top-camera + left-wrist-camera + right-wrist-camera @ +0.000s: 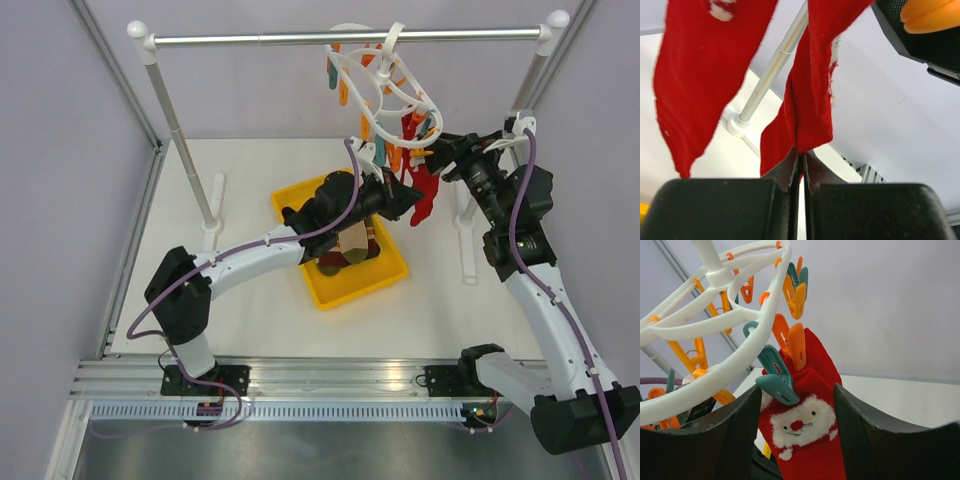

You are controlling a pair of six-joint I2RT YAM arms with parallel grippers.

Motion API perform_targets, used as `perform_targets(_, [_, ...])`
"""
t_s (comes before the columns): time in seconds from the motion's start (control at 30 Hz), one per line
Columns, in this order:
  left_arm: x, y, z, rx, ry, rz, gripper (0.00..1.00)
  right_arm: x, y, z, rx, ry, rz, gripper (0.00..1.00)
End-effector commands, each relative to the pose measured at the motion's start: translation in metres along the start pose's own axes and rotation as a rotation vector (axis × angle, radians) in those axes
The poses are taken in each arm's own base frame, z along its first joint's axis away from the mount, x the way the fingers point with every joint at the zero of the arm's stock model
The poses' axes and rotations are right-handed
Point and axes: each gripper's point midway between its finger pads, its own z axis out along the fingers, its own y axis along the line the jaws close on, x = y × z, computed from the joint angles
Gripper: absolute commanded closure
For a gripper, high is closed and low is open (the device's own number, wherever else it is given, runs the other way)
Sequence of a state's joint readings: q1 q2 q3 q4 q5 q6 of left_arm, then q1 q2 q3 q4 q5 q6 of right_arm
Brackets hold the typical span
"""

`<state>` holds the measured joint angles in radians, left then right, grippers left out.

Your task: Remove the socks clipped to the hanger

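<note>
The white hanger hangs by its hook from the metal rail, with orange and teal clips around its ring. Two red socks hang from clips on its right side. My left gripper is shut on the edge of one red sock; the other red sock hangs to its left. My right gripper is open, one finger on each side of a red Santa-face sock held by a teal clip. An orange clip holds red fabric just above it.
A yellow tray under the left arm holds several dark and patterned socks. The metal rail stands on two uprights at the back. Grey walls close in both sides.
</note>
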<state>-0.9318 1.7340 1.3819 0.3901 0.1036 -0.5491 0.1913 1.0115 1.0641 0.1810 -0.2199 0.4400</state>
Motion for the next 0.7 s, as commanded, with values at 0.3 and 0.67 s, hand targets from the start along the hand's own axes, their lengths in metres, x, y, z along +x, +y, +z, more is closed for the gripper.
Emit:
perform_targets(0.3, [-0.018,0.021,0.001,-0.208,-0.078,0.079,0.98,-0.047,0.016,-0.002,0.016,-0.164,-0.024,0.42])
perform_targets(0.67, [-0.018,0.031,-0.008,-0.283,-0.094,0.138,0.98,-0.041,0.010,0.007,0.036,-0.162,0.004,0.62])
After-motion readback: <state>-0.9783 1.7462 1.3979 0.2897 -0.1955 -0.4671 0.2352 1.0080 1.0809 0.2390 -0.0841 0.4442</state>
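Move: The right hand, open, has the teal clip on the hanger's near rim just off its fingertips: about 2 cm ahead, 2 cm left and a centimetre up. An orange clip is some 4 cm beyond that one and a little higher. The red sock's middle hangs about 8 cm below the right hand, 3 cm ahead and 2 cm left. From the left hand, shut on the red sock, the teal clip is some 6 cm ahead, 1 cm right and 11 cm up. Still pinching the red sock in shut fingers, the left hand draws it down about 2.5 cm and as far forward, easing left and turning some 15 degrees counter-clockwise. Meanwhile the right hand rises about 2.5 cm at the hanger's rim, turns slightly clockwise and closes its wide-open fingers to well under half open around the teal clip, without squeezing it yet. ##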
